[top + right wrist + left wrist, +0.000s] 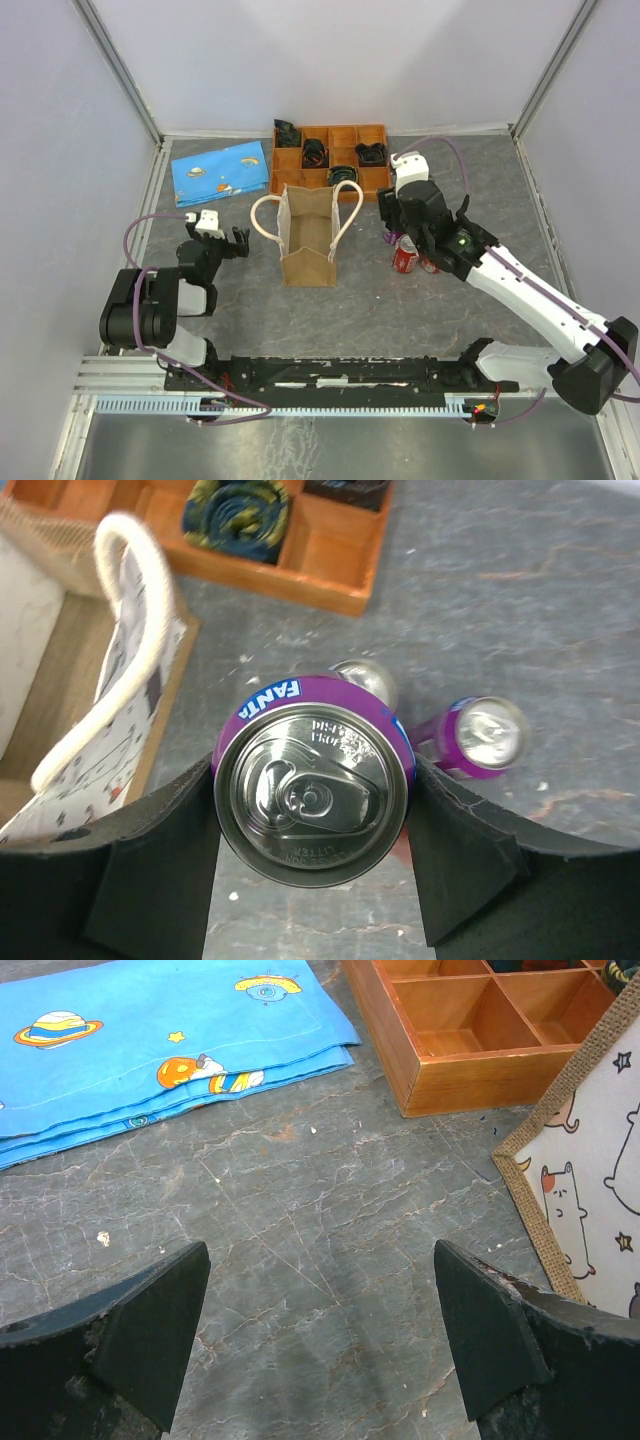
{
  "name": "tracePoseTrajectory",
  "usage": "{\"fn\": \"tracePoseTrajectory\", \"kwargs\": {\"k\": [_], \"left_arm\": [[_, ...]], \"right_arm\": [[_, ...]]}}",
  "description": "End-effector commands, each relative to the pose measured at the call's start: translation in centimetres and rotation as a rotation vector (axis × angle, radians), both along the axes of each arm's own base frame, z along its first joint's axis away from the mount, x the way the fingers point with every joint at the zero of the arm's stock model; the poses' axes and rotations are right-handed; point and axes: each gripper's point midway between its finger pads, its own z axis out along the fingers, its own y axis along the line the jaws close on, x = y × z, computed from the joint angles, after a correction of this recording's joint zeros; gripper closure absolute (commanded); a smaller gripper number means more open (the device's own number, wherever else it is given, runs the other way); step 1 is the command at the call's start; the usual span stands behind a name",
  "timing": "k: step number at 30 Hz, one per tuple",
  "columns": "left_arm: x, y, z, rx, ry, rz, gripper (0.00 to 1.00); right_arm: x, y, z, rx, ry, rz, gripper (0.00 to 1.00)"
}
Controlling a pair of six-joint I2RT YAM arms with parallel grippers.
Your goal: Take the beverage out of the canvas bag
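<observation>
The tan canvas bag [308,235] stands upright mid-table with its mouth open and its white rope handles spread; its edge also shows in the left wrist view [590,1190] and the right wrist view [100,680]. My right gripper [402,228] is just right of the bag, shut on a purple Fanta can [315,780], the beverage, held upright by its sides between both fingers. Below it on the table are a red can [405,258] and another purple can [480,735]. My left gripper [320,1330] hangs open over bare table to the left of the bag.
An orange wooden compartment tray [330,150] with dark rolled items sits behind the bag. A blue space-print cloth [220,170] lies folded at the back left. White walls enclose the grey marble table.
</observation>
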Motion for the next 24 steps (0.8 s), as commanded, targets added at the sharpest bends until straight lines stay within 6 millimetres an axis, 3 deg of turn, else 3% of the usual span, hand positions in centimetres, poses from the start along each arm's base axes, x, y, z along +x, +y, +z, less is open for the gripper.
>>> {"fn": "tracePoseTrajectory", "kwargs": {"k": [1, 10, 14, 20, 24], "left_arm": [[0.3, 0.1, 1.3, 0.048, -0.065, -0.015, 0.01], [0.3, 0.2, 1.4, 0.048, -0.066, -0.013, 0.01], [0.3, 0.1, 1.3, 0.047, -0.065, -0.014, 0.01], [0.3, 0.1, 1.4, 0.048, -0.067, -0.013, 0.01], [0.3, 0.1, 1.4, 0.047, -0.068, -0.014, 0.01]], "right_arm": [[-0.2, 3.9, 0.0, 0.167, 0.021, 0.121, 1.0], [-0.5, 6.5, -5.8, 0.159, 0.18, 0.191, 1.0], [-0.1, 6.5, -7.6, 0.134, 0.203, 0.173, 1.0], [0.6, 7.0, -11.8, 0.096, 0.281, 0.166, 1.0], [1.3, 7.2, -13.3, 0.101, 0.3, 0.154, 1.0]]}}
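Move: The purple can already in the right hand is bound for bare table between the canvas bag and the cans set out, some 6 cm left, 1 cm back and 24 cm below that hand. A red can stands about 3 cm right and 2 cm back, another purple can about 3 cm right and 5 cm ahead; the bag's middle is 20 cm left, 3 cm ahead. From the left hand the bare spot lies roughly 37 cm right, 6 cm back and 7 cm down. The purple can, still pinched near its lid by the right fingers, is carried down about 14 cm and some 5 cm left, into the gap between the bag's right side and the red can. The fingers tip down by roughly 20 degrees and swing a little counter-clockwise, with the grip unchanged; most of the leftward shift comes early, after which the hand mainly sinks. ##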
